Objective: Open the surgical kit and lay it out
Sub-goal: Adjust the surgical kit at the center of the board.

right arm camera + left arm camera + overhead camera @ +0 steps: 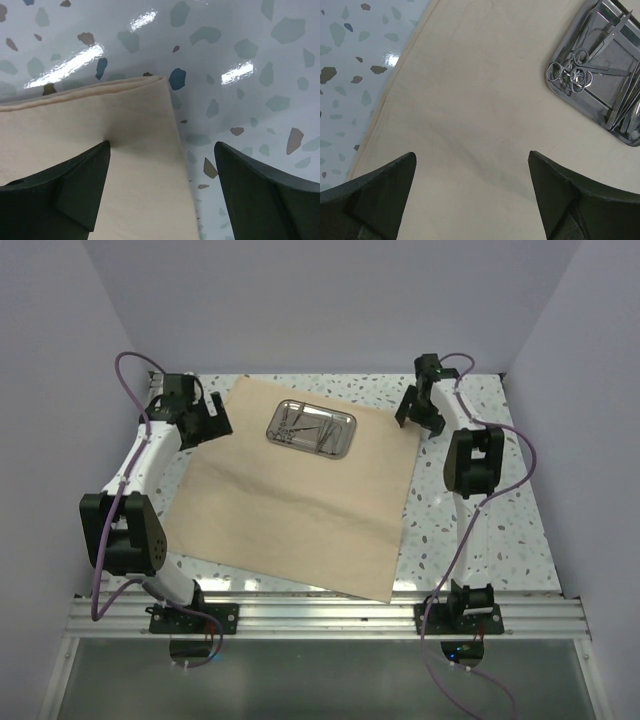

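The surgical kit's beige cloth wrap (300,500) lies spread flat on the table. On its far part sits the shiny steel tray (345,445), holding thin silver instruments (305,426). My left gripper (213,422) hangs open over the cloth's far left edge. In the left wrist view it (471,157) has only cloth (470,100) between its fingers, with the tray (615,60) and scissors-like forceps (575,72) at the upper right. My right gripper (420,412) stands open at the far right corner, straddling the cloth's edge (180,150). Its left fingertip (102,150) is on the cloth (100,120); the other is over bare table.
The speckled white tabletop (470,530) shows around the cloth, widest on the right. Lilac walls close in the back and both sides. An aluminium rail (320,615) with both arm bases runs along the near edge.
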You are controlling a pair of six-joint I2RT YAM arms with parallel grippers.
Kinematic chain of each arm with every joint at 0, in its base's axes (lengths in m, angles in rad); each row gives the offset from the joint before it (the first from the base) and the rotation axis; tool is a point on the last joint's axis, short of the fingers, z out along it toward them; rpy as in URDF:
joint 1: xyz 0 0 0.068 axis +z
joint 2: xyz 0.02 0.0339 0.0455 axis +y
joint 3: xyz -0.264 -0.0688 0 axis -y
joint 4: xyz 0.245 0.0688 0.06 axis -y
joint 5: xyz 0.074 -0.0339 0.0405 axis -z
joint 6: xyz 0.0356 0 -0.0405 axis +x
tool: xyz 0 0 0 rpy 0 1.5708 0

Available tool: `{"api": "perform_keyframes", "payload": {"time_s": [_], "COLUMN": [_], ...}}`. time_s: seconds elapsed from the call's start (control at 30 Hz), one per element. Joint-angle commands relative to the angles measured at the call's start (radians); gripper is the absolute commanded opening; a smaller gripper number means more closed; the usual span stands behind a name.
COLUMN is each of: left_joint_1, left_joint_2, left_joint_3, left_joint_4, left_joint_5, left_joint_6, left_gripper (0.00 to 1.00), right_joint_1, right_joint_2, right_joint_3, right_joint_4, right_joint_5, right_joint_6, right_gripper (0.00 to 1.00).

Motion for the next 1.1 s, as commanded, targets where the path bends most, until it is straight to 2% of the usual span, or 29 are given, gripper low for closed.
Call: {"api": "perform_keyframes", "payload": {"time_s": [0.0,0.03,0.07,0.13,0.17,0.27,0.43,0.57,0.77,0.83,0.9,1.0,1.07], "left_joint_1": [0.002,0.002,0.002,0.002,0.002,0.002,0.002,0.002,0.002,0.002,0.002,0.002,0.002], "left_joint_2": [0.000,0.007,0.009,0.020,0.023,0.032,0.031,0.031,0.021,0.020,0.020,0.026,0.028], "left_joint_3": [-0.005,-0.005,-0.005,0.000,0.003,0.013,0.003,0.000,0.006,0.006,0.001,0.007,0.027], "left_joint_4": [0.009,0.009,0.011,0.011,0.009,0.000,-0.005,-0.023,-0.052,-0.055,-0.055,-0.055,-0.060], "left_joint_5": [0.014,0.009,0.008,0.003,0.003,0.003,-0.027,-0.038,-0.058,-0.060,-0.052,-0.046,-0.049], "left_joint_6": [0.028,0.028,0.028,0.030,0.030,0.033,0.036,0.037,0.039,0.036,0.030,0.023,0.022], "left_gripper": [0.98,0.98,0.97,0.97,0.97,0.97,0.97,0.97,0.97,0.97,0.97,0.97,0.97], "right_joint_1": [-0.006,-0.008,-0.008,-0.008,-0.008,-0.008,-0.009,-0.018,-0.035,-0.038,-0.038,-0.038,-0.038], "right_joint_2": [0.018,0.036,0.044,0.075,0.084,0.128,0.190,0.199,0.316,0.330,0.352,0.380,0.310], "right_joint_3": [0.048,0.050,0.050,0.054,0.059,0.094,0.203,0.209,0.356,0.337,0.309,0.369,0.305], "right_joint_4": [-0.007,-0.004,0.008,0.022,0.034,0.051,0.111,0.327,0.546,0.616,0.753,0.729,0.732], "right_joint_5": [0.041,0.033,0.024,-0.009,-0.019,-0.049,-0.086,-0.126,-0.157,-0.178,-0.245,-0.241,-0.212], "right_joint_6": [-0.012,-0.010,-0.010,-0.009,-0.007,0.002,0.042,0.130,0.246,0.290,0.310,0.310,0.286], "right_gripper": [0.88,0.84,0.71,0.55,0.33,0.00,0.00,0.00,0.00,0.00,0.00,0.00,0.00]}}
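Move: Just below the right hand's open fingers lies the cloth's far right corner, about 2 cm ahead, 1 cm to its right and 3 cm down. The tray of instruments sits roughly 32 cm to this hand's left and 4 cm back, and the board's far edge runs about 20 cm straight ahead, both some 4 cm lower. From the left hand the corner is around 13 cm ahead, 58 cm to the right and 14 cm down. Sinking about 2 cm, the right hand shuts its fingers on the cloth at its far right corner, then drags it forward towards the board's far edge, speeding up, some 17 cm out and 5 cm left. Staying low, it tips its fingers up and outward by roughly 35 degrees and keeps the pinch. The open left hand eases down about 2 cm over the cloth, holding nothing. ##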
